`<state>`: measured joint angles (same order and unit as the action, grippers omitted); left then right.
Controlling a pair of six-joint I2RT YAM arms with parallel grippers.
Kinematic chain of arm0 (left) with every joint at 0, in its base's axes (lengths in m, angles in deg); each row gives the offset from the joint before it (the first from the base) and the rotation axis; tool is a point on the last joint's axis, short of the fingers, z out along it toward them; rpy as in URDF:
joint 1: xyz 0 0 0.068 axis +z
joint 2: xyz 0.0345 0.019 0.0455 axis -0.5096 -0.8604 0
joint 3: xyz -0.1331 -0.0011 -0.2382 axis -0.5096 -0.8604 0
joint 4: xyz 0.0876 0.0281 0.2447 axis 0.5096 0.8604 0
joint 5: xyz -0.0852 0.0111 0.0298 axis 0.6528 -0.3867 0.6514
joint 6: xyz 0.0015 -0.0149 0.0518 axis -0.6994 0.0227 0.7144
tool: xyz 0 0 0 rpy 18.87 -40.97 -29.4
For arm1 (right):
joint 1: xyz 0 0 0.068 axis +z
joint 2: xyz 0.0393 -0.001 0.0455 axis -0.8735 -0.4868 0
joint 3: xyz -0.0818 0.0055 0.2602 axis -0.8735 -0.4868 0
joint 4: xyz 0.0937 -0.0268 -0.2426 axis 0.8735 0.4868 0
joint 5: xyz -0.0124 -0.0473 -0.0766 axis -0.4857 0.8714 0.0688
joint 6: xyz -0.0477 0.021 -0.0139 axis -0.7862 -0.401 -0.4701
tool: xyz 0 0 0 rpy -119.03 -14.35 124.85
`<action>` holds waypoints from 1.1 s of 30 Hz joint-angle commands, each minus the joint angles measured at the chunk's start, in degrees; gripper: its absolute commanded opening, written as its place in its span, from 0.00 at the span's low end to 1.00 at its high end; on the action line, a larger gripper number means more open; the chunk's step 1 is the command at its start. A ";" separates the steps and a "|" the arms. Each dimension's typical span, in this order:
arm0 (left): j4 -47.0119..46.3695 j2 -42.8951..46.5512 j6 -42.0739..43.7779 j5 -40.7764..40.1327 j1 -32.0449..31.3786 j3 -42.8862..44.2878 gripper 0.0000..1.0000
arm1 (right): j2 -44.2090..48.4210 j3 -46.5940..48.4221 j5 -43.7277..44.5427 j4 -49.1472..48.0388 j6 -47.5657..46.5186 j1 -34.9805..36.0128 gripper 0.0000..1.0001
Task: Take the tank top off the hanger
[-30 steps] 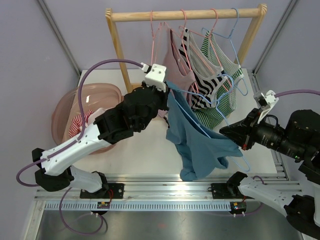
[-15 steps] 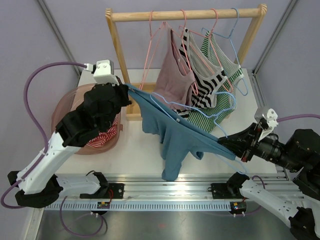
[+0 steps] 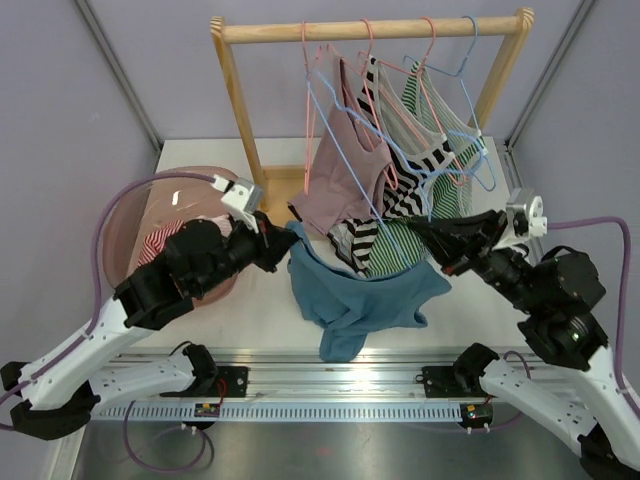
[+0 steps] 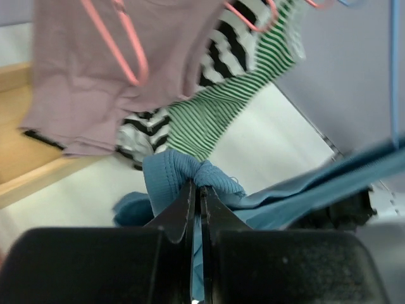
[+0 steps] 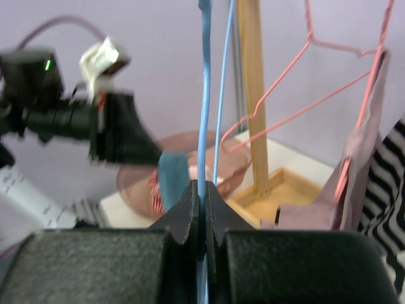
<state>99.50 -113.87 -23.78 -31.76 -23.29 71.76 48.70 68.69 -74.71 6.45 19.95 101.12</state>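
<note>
The blue tank top (image 3: 365, 295) hangs from my left gripper in front of the rack, half off its hanger. My left gripper (image 3: 280, 233) is shut on its upper left edge; in the left wrist view the bunched blue tank top (image 4: 174, 174) sits pinched at the tips of the left gripper (image 4: 197, 185). My right gripper (image 3: 422, 226) is shut on the thin blue hanger (image 3: 428, 205), which now slants up toward the rack with the tank top still on its lower end. From the right wrist, the blue hanger (image 5: 204, 95) runs straight up out of the right gripper (image 5: 202, 187).
A wooden rack (image 3: 370, 30) at the back carries a mauve top (image 3: 345, 175), a black-and-white striped top (image 3: 405, 170) and a green striped top (image 3: 455, 140) on pink and blue hangers. A pink basin (image 3: 150, 215) at the left holds a red-striped garment (image 3: 158, 247).
My left gripper pulled the tank top's left side left and down, off one end of the hanger, and still holds it up. My right gripper swung the freed end of the hanger up toward the rack.
</note>
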 commanded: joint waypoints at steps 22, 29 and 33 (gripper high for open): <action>-13.16 1.80 1.07 8.27 -6.71 -26.58 0.00 | -19.41 4.94 22.75 -11.88 4.10 0.36 0.00; -22.38 1.35 1.43 20.34 -9.08 -30.97 0.00 | -15.72 -3.58 19.68 -34.20 5.24 0.36 0.00; -22.13 1.35 -1.64 10.70 -9.09 -30.10 0.00 | -15.89 -6.32 17.31 -40.90 4.80 0.36 0.00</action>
<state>82.59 -113.23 -23.24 -16.74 -32.28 40.55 31.87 62.57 -55.76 -19.32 24.78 101.25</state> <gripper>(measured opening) 0.016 0.033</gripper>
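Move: The blue tank top is slung between the hands: its middle is some 11 cm back, 15 cm right and 13 cm below the left hand, which pinches one edge, and about 7 cm back, 5 cm left and 20 cm below the right hand, which holds the blue hanger. From the right hand, the rack's rod lies about 30 cm ahead, 5 cm left and 22 cm up, and the pink tank top 20 cm ahead, 11 cm left and 5 cm lower. Down, with some back and right, the left hand lowers its pinched edge of the tank top about 18 cm towards the front of the table, turning some 20 degrees clockwise. The right hand keeps hold of the hanger and carries it about 12 cm forward towards the rack in the first half, turning clockwise, then stays roughly there, so the hands draw apart. ##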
